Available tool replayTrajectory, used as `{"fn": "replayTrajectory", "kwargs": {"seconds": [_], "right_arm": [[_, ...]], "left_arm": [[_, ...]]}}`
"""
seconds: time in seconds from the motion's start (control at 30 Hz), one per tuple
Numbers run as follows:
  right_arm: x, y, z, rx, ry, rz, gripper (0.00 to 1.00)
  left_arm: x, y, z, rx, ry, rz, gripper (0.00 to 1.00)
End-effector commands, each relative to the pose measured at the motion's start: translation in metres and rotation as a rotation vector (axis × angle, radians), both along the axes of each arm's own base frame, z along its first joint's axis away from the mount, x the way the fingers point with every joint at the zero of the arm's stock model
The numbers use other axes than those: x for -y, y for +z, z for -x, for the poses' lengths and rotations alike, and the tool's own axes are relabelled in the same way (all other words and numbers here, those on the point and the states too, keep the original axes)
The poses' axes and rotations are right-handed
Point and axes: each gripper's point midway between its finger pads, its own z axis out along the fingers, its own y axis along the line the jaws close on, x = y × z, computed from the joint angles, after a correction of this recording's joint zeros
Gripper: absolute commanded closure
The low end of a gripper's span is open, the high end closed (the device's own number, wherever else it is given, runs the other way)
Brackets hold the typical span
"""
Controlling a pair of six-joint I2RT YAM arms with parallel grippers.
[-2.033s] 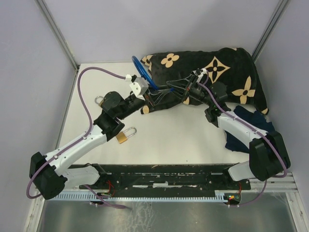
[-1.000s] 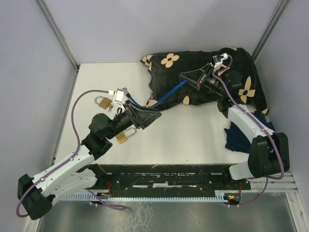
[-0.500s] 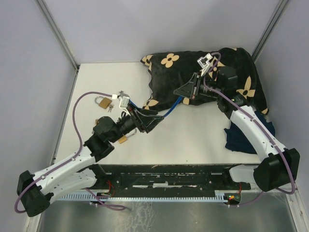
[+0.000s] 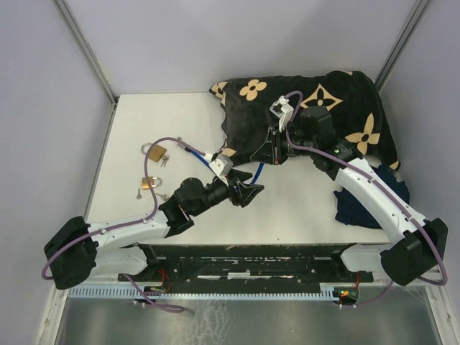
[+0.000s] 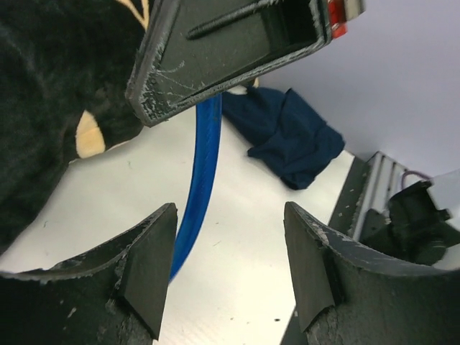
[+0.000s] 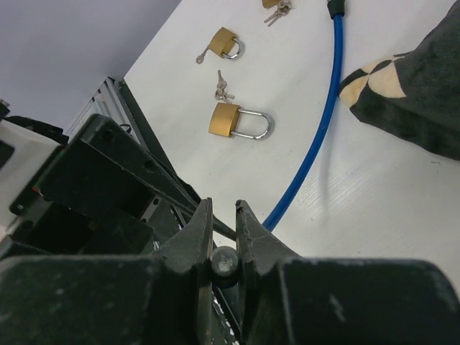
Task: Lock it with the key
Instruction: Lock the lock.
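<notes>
A blue cable (image 4: 192,150) runs across the white table, and its metal end (image 6: 225,263) is clamped in my right gripper (image 6: 223,208), which is shut on it. The right gripper (image 4: 269,154) hangs at the edge of the black cloth. My left gripper (image 4: 248,194) is just below it and stands open (image 5: 228,237). The cable (image 5: 205,151) passes beside its left finger (image 5: 147,273) without being held. Brass padlocks lie at the left: one (image 4: 154,152) at the back, one (image 4: 149,183) nearer. The right wrist view shows a padlock (image 6: 240,121) with small keys (image 6: 223,90) beside it.
A black blanket with beige flowers (image 4: 316,108) covers the back right. A dark blue cloth (image 4: 359,203) lies at the right edge, also in the left wrist view (image 5: 287,140). Another padlock (image 6: 227,43) with a key (image 6: 202,57) lies farther left. A black rail (image 4: 251,259) runs along the near edge.
My left gripper has swung right toward the table's middle. The right gripper has come down and left with the cable's end, so the two grippers now stand close together.
</notes>
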Motion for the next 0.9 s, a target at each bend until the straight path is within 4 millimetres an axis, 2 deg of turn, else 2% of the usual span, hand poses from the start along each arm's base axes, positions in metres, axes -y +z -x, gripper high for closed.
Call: {"fn": "replayTrajectory", "kwargs": {"seconds": [0.0,0.13,0.23,0.37,0.4,0.47,0.53,0.57,0.73,0.77,0.87], "right_arm": [[-0.008,0.008,-0.005,0.046,-0.013,0.009,0.99],[-0.013,0.002,-0.002,0.028,-0.001,0.019,0.98],[-0.016,-0.002,-0.001,0.027,0.006,0.034,0.99],[-0.017,-0.008,-0.002,0.033,0.003,0.063,0.98],[-0.018,-0.009,-0.001,0.032,0.008,0.066,0.98],[-0.02,-0.008,0.001,0.032,0.019,0.066,0.96],[-0.022,-0.004,0.004,0.034,0.036,0.057,0.91],[-0.023,-0.002,0.006,0.035,0.048,0.05,0.88],[-0.026,0.016,0.019,0.063,0.133,0.024,0.71],[-0.027,0.02,0.021,0.069,0.152,0.018,0.65],[-0.028,0.039,0.03,0.098,0.215,0.006,0.5]], "left_arm": [[0.011,0.023,-0.018,0.131,0.077,0.026,0.34],[0.017,0.014,-0.028,0.114,0.121,0.012,0.39],[0.016,0.016,-0.035,0.112,0.162,0.037,0.49],[0.017,0.02,-0.037,0.107,0.174,0.05,0.52],[0.018,0.02,-0.038,0.106,0.175,0.05,0.56],[0.019,0.016,-0.039,0.099,0.178,0.037,0.79],[0.021,0.01,-0.04,0.089,0.173,0.015,0.93],[0.02,0.006,-0.039,0.085,0.172,0.007,0.96],[0.002,-0.008,-0.031,0.069,0.181,-0.006,0.97],[-0.004,-0.014,-0.028,0.06,0.178,-0.002,0.97],[-0.012,-0.012,-0.016,0.057,0.14,0.038,0.97]]}}
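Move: The left hand, open, has the blue cable just below its metal tip about 3 cm ahead, some 2 cm to the right and roughly 1 cm lower. The right hand already holds that tip; the stretch to be gripped lies about 4 cm back, 3 cm right and 3 cm below it. On the table, some 23 cm below the left hand, are the cable's other end, about 12 cm ahead and 22 cm left, and the patterned cloth's near corner, about 10 cm ahead and 8 cm left. Forward, down and a little right, about 4 cm in all, the left hand reaches in around the blue cable and pinches it just below the metal tip. The right hand sinks about 3 cm, drifting left, still holding the tip; once the left has shut, it opens partway and begins to rise and draw back, while the left edges back to its left. ##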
